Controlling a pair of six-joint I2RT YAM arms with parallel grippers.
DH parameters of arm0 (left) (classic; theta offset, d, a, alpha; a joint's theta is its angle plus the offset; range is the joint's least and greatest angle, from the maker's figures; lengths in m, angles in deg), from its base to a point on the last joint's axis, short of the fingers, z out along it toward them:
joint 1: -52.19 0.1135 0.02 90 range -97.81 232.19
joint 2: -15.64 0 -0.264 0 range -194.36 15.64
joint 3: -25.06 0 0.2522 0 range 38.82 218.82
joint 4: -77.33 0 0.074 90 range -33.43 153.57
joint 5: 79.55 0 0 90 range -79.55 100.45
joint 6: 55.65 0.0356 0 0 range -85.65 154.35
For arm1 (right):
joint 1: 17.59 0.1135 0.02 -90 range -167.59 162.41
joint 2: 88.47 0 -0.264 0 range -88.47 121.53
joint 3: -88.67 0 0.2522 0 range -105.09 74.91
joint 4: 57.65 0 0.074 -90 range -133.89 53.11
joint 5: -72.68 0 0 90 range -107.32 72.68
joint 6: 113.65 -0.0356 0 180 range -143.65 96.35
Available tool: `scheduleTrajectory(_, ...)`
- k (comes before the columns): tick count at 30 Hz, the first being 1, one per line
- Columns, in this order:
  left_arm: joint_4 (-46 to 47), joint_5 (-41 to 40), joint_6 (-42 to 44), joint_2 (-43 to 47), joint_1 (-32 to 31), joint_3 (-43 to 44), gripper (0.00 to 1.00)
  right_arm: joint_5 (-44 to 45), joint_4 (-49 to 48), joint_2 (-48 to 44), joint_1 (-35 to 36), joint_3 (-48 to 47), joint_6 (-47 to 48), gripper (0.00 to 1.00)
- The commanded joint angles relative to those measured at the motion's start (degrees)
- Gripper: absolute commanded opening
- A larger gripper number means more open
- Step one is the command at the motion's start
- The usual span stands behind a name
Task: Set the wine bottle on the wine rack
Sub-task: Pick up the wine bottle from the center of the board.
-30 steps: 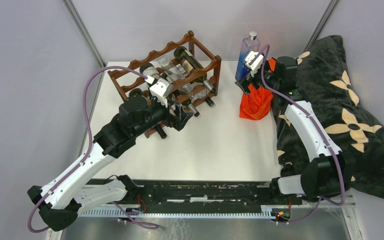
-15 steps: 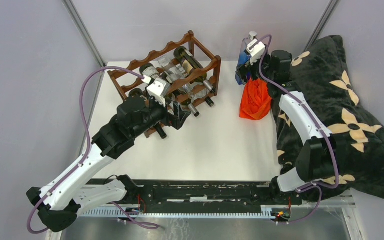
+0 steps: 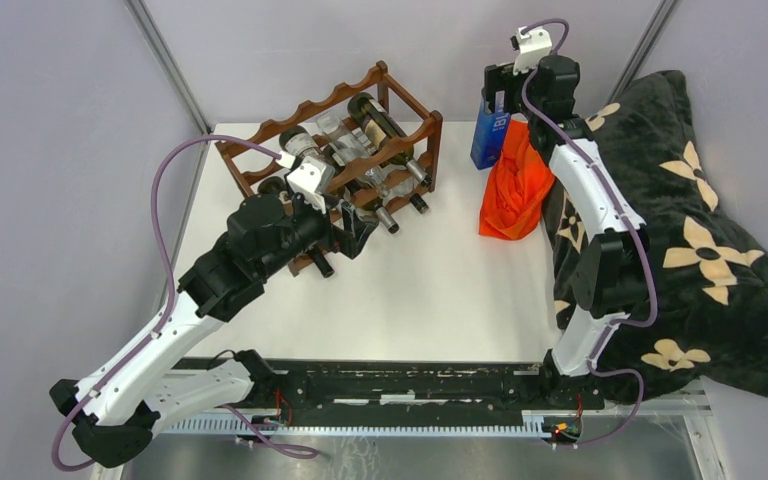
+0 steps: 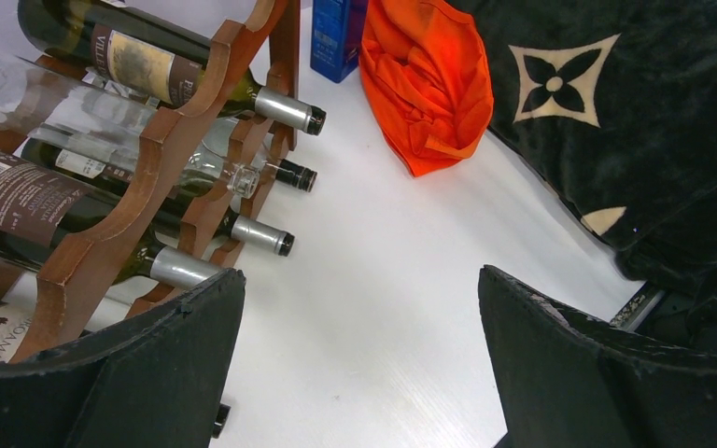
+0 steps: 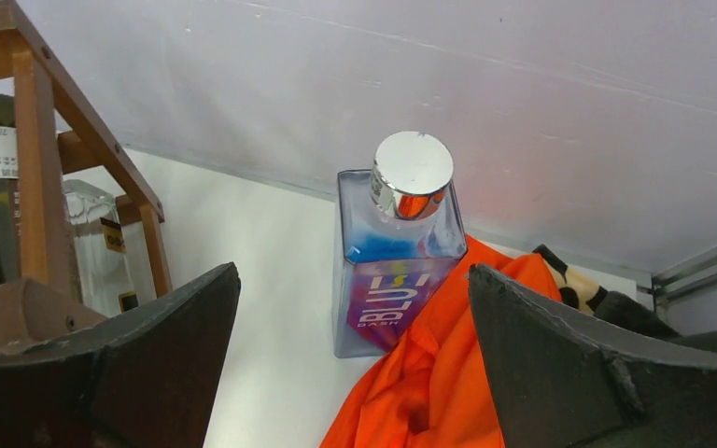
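The wine rack (image 3: pixel 434 150) stands at the table's back left, reddish-brown wood with wavy rails, and several wine bottles (image 3: pixel 380 122) lie in it with their necks toward the front right. My left gripper (image 3: pixel 358 232) hovers open by the rack's front corner with nothing in it; in the left wrist view the left gripper (image 4: pixel 359 273) frames bare table beside the rack (image 4: pixel 163 149). My right gripper (image 3: pixel 500 85) is raised, open and empty, above an upright blue square bottle (image 3: pixel 487 140) with a silver cap (image 5: pixel 413 166). In the right wrist view the right gripper (image 5: pixel 353 271) looks down on the blue bottle.
An orange cloth (image 3: pixel 515 190) lies bunched against the blue bottle's right side. A black blanket with cream flower shapes (image 3: pixel 690 230) covers the table's right edge. White table (image 3: pixel 440 290) lies between the arms, and the grey back wall stands just behind the bottle.
My right gripper has risen and drawn back from beside the blue bottle to above its cap, staying open. The orange cloth still lies where it was by the bottle. The left arm barely shifted.
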Motion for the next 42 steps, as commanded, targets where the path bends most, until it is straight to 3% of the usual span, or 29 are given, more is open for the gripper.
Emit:
scheduleTrajectory(1, 3.31, -0.16, -0.29, 0.84, 0.22, -0.07, 1.00, 2.57, 3.08, 2.44, -0.58, -5.24, -3.16, 0.98)
scheduleTrajectory(19, 2.99, 0.09, -0.86, -0.13, 0.22, -0.25, 1.00, 0.15, 2.62, 13.67, -1.78, -13.48, 1.82, 0.98)
scheduleTrajectory(28, 2.63, 0.67, -1.76, -0.22, 0.22, -0.94, 0.99, -2.53, -2.26, 16.70, -2.09, -14.53, 4.31, 0.88)
scheduleTrajectory(32, 2.73, 1.57, -2.12, -0.05, 0.22, -1.13, 0.98, -5.78, -4.10, 16.42, -2.61, -13.27, 4.57, 0.75)
scheduleTrajectory(36, 2.96, 3.21, -2.51, 0.83, 0.22, -1.68, 0.97, -9.41, -8.31, 12.93, -3.24, -8.80, 5.22, 0.33)
scheduleTrajectory(37, 3.26, 3.42, -2.61, 1.32, 0.22, -2.18, 0.97, -9.89, -9.33, 11.96, -3.35, -7.72, 5.56, 0.27)
scheduleTrajectory(40, 4.34, 4.03, -3.06, 2.41, 0.22, -3.53, 0.97, -12.77, -10.31, 8.57, -3.64, -5.78, 6.00, 0.12)
scheduleTrajectory(42, 4.71, 6.02, -3.22, 2.78, 0.22, -3.98, 0.97, -14.28, -10.39, 6.22, -3.90, -5.30, 5.06, 0.08)
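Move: The wine bottle, the tall square blue one by the back wall, stands upright about 6 cm ahead of my open right hand and 1 cm to its right, its middle some 14 cm below. The orange cloth lies about 8 cm to that hand's right, level with it and some 27 cm below; the rack's middle is roughly 29 cm to its left and 4 cm back, 14 cm below. From my left hand the bottle is about 38 cm ahead, 27 cm right and 16 cm below. I reach my right hand forward and down, about 6 cm out and 8 cm lower, tipping the open fingers down some 10 degrees so they come either side of the blue bottle below its cap. Then I close them until they stop on its sides, keep the pinch and begin easing back about 1 cm, levelling the hand and turning it slightly counter-clockwise. Meanwhile my open left hand sinks about 2 cm. ##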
